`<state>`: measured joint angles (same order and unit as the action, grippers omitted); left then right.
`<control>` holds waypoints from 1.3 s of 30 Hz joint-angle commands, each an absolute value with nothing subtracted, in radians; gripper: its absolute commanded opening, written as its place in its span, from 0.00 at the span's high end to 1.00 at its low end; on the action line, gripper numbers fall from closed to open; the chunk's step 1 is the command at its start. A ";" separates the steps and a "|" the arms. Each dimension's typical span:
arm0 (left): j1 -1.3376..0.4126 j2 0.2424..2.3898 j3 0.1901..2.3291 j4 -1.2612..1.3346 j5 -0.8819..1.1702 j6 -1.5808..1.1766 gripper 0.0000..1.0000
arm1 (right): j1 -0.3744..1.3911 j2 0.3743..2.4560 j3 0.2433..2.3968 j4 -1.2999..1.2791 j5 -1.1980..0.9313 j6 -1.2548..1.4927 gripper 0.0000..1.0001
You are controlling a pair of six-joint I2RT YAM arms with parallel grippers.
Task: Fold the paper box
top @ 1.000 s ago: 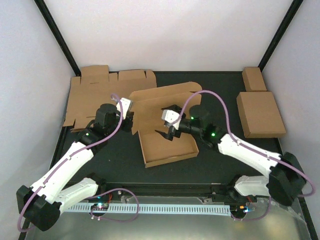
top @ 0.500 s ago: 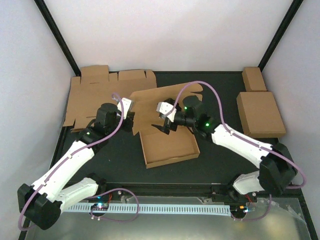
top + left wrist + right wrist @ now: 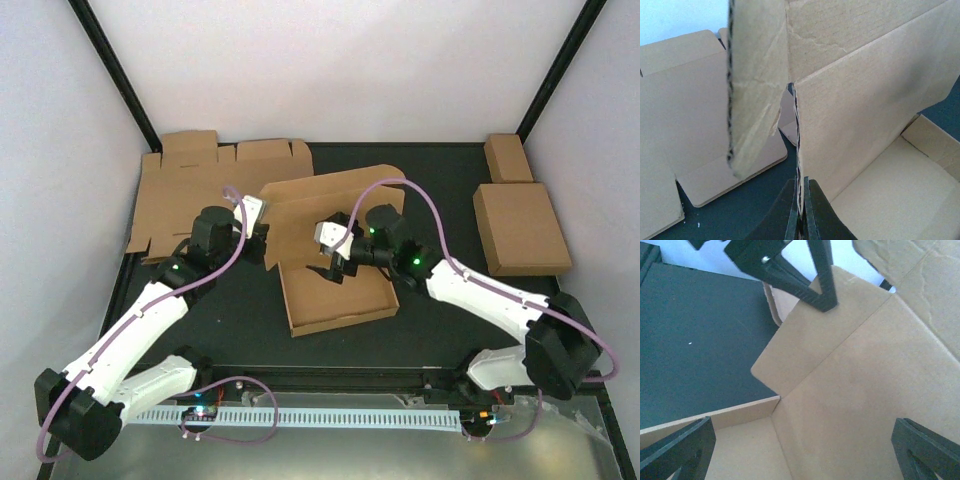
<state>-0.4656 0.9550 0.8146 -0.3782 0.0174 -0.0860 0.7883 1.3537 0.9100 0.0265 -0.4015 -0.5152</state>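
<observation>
The paper box [image 3: 345, 297] lies half-formed mid-table as a shallow brown tray with its back panel and lid [image 3: 325, 195] standing up. My left gripper [image 3: 267, 247] is at the tray's back left corner, shut on the thin edge of the upright panel [image 3: 865, 110]. In the left wrist view the left gripper [image 3: 800, 210] clamps that edge, and a loose side flap [image 3: 757, 95] hangs to its left. My right gripper [image 3: 336, 266] hovers open over the tray's rear, facing the back panel [image 3: 850, 390], with nothing between its fingertips [image 3: 682, 450].
A flat die-cut cardboard sheet [image 3: 195, 190] lies at the back left. A folded squarish box [image 3: 520, 228] and a small oblong box [image 3: 508, 158] sit at the right by the wall. Black frame posts and white walls close in the table.
The right arm settled slightly lower over the tray's rear. The left arm and its grip have not moved.
</observation>
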 commanded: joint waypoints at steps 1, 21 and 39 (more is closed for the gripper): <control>-0.460 0.958 0.828 -0.398 0.063 -0.050 0.98 | 0.801 1.271 0.832 0.120 -0.366 -0.461 0.00; -0.460 0.941 0.829 -0.420 0.104 -0.052 0.99 | 0.811 1.352 0.941 -0.006 -0.380 -0.545 0.00; -0.460 0.931 0.829 -0.422 0.103 -0.040 0.98 | 0.686 1.079 0.753 0.160 -0.367 -0.306 0.00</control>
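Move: The left hand already pinches the edge of the lid's raised left flap; the lid panel's middle lies about 13 cm to its right and 4 cm ahead, a little below. From the right hand, wide open over the box, the lid panel is some 4 cm ahead, 3 cm to the right and 4 cm below. The left flap's middle is about 8 cm to its left and 1 cm ahead, nearly level, while the tray is about 9 cm back, 4 cm right and 14 cm below. The right hand, fingers staying wide open and pointing left, weaves in front of the lid panel: some 3 cm right with a small rise, back left and down by nearly as much, then a quick sweep right and up, ending about 4 cm right and 5 cm higher, away from the left flap, with fingertips tipped up some 10 degrees. The left hand keeps its pinch on the flap and eases it about 1 cm back and to the right, turning slightly clockwise. ##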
